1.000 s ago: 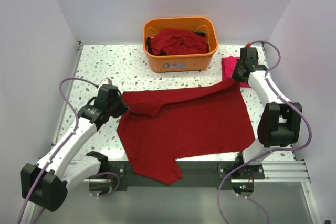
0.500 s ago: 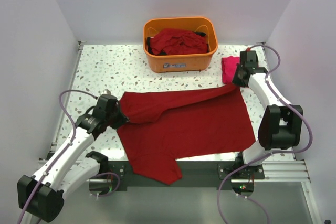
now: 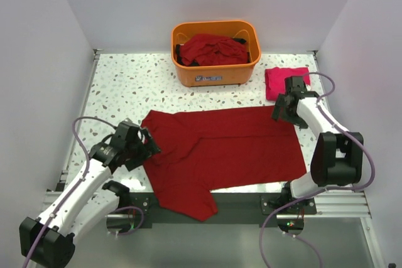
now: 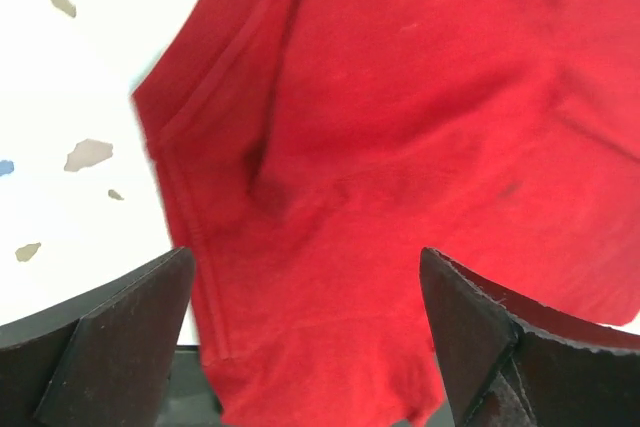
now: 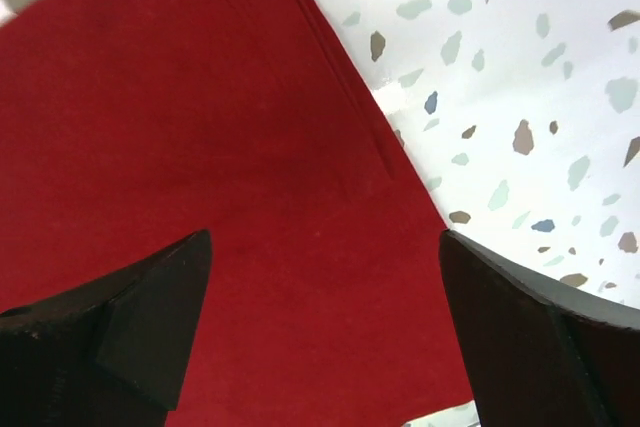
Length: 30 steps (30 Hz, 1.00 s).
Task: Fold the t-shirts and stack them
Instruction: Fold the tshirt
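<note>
A dark red t-shirt (image 3: 232,149) lies flat on the speckled table (image 3: 125,86), with one part hanging over the near edge. My left gripper (image 3: 149,145) is open over the shirt's left edge; in the left wrist view (image 4: 305,347) red cloth (image 4: 400,127) lies below the spread fingers (image 4: 120,337). My right gripper (image 3: 278,112) is open over the shirt's far right corner; in the right wrist view (image 5: 325,337) the cloth (image 5: 180,147) lies under it, and nothing is held. A folded pinkish-red t-shirt (image 3: 286,80) lies at the back right.
An orange plastic tub (image 3: 217,72) at the back centre holds more dark red t-shirts (image 3: 210,48). White walls close in the table on the left, back and right. The black front rail (image 3: 251,202) runs along the near edge.
Both grippers have let go of the shirt's far edge, which now lies flat. The left gripper moved toward the near edge; the right gripper moved nearer and lower from beside the pinkish-red shirt.
</note>
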Available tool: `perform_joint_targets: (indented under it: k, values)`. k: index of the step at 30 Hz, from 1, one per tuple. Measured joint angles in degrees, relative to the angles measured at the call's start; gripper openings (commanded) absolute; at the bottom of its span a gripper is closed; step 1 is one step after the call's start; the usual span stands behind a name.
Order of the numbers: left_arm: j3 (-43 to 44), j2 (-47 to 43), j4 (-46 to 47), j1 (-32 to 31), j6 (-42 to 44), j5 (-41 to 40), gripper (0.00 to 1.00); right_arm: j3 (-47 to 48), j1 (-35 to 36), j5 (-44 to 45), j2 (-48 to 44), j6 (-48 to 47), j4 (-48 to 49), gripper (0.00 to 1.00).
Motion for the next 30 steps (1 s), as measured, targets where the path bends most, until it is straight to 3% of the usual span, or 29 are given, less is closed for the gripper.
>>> perform_joint_targets:
  k: [5,9,18,23,30]
  values:
    - [7.5,2.3,2.0,0.0,1.7,-1.5,1.0,2.1,0.0,-4.1,-5.0,-1.8,0.8,0.98]
    - [11.4,11.8,9.8,0.0,3.8,-1.2,1.0,2.1,0.1,-13.1,-7.0,-3.1,5.2,0.99]
    - [19.7,41.8,24.9,0.7,8.5,-1.2,1.0,2.3,4.3,-17.7,8.4,-3.9,10.3,0.99]
    - [20.3,49.4,29.8,4.2,10.6,-0.7,1.0,3.4,6.0,-17.0,14.2,-4.2,10.6,0.99]
    - [21.7,52.1,35.2,13.6,13.1,2.5,1.0,6.1,11.7,-15.3,16.9,-3.2,12.4,0.99]
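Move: The red t-shirt's far left corner lies about 18 cm ahead of the left hand, 3 cm to its right and 5 cm below. Its near sleeve is some 16 cm back and 18 cm right of that hand. For the right hand, the t-shirt's far right part is about 5 cm ahead, 8 cm left and 6 cm below, with the folded magenta t-shirt roughly 16 cm straight ahead and the orange bin about 27 cm ahead, 29 cm left. Both open hands hop, left about 20 cm forward, right 12 cm left, onto the t-shirt and slide it left. ##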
